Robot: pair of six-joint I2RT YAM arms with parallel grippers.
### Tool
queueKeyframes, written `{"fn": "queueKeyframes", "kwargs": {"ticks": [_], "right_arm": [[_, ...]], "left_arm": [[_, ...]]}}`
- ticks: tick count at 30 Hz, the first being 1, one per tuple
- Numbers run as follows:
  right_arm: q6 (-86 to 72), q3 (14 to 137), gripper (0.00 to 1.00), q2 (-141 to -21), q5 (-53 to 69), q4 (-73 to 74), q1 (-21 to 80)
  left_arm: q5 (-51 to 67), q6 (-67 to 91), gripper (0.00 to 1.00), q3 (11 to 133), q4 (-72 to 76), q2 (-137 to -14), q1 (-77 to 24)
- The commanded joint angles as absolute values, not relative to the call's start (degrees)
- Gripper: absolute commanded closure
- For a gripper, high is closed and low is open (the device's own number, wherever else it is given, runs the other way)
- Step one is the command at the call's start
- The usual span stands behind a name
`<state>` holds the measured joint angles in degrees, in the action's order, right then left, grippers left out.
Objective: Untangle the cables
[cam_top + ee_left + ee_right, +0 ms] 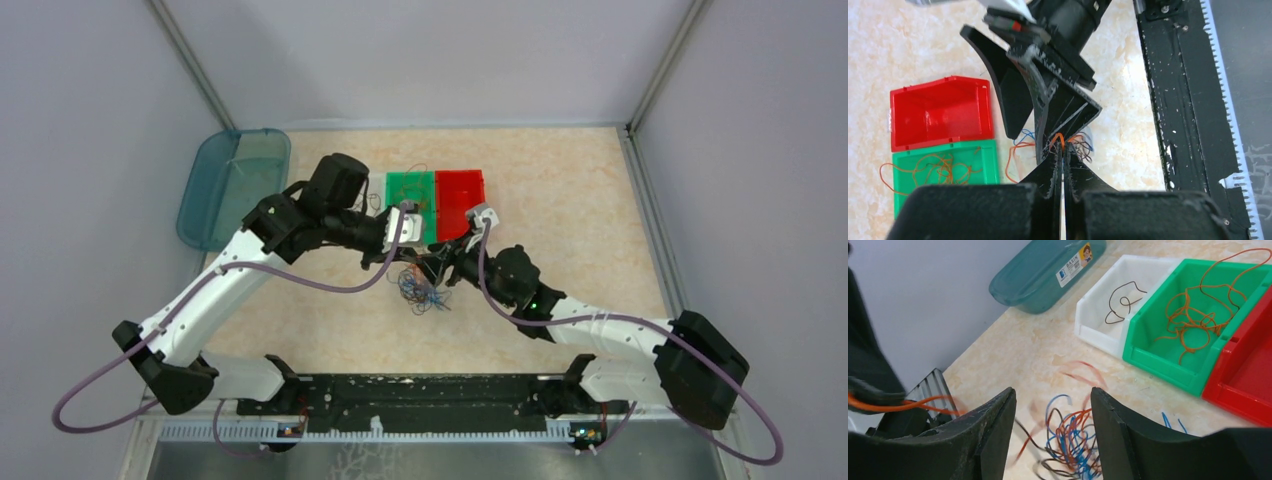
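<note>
A tangled clump of blue, orange-red and dark cables (1083, 440) lies on the table, also seen as the clump (425, 292) between the two arms. My left gripper (1063, 147) is shut on an orange cable (1059, 137) that loops out of its tips. That taut orange cable (923, 402) runs in from the left of the right wrist view. My right gripper (1053, 410) is held level, part open, well above the clump, with wires showing between its fingers (998, 425) but none pinched. Its fingers stand right in front of the left gripper's tips.
A white bin (1098, 330) holds one dark cable (1120, 302). The green bin (1148, 350) beside it holds several orange cables (1193, 315), and the red bin (1248, 390) looks empty. A teal basin (232, 185) sits at the back left. Two short blue cables (1170, 422) lie near the red bin.
</note>
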<state>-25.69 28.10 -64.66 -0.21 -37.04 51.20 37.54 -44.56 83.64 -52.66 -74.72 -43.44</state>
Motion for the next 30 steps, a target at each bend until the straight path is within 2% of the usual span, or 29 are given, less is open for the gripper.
{"fn": "queueKeyframes", "kwargs": {"ticks": [1, 19, 26, 30], "right_arm": [[-25.1, 30.3, 0.43, -66.1, -0.3, -40.7, 52.6], [-27.0, 28.8, 0.43, -73.8, -1.7, -45.2, 56.5], [-27.7, 25.1, 0.44, -74.8, -5.4, -46.4, 56.5], [-28.1, 23.3, 0.45, -74.6, -6.6, -46.9, 56.5]], "left_arm": [[41.4, -42.4, 1.0, 86.1, -52.5, -73.2, -44.3], [37.4, -46.4, 1.0, 93.6, -44.0, -71.6, -44.6], [32.9, -50.5, 1.0, 95.1, -35.4, -69.6, -44.6], [27.1, -53.2, 1.0, 92.5, -24.1, -67.3, -44.6]]}}
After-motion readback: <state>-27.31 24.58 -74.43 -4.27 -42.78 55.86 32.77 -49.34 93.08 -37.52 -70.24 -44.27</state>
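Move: The cable tangle hangs almost straight under the left gripper, about 16 cm below it and 1 cm back and to the right; an orange cable from it is already pinched in those fingers. From the left hand, the green bin is some 18 cm ahead and 25 cm down, and the red bin is beside it, about 10 cm farther right. From the half-open right gripper the tangle is roughly 3 cm back and 11 cm down. Keep the left fingers shut on the orange cable and draw it up out of the tangle, slowly at first, then faster, some 14 cm in all, ending slightly forward while the fingers tilt up towards level. Meanwhile sink the half-open right gripper about 7 cm towards the tangle, drifting a little left, with the orange cable running up past its fingers to the left hand. ##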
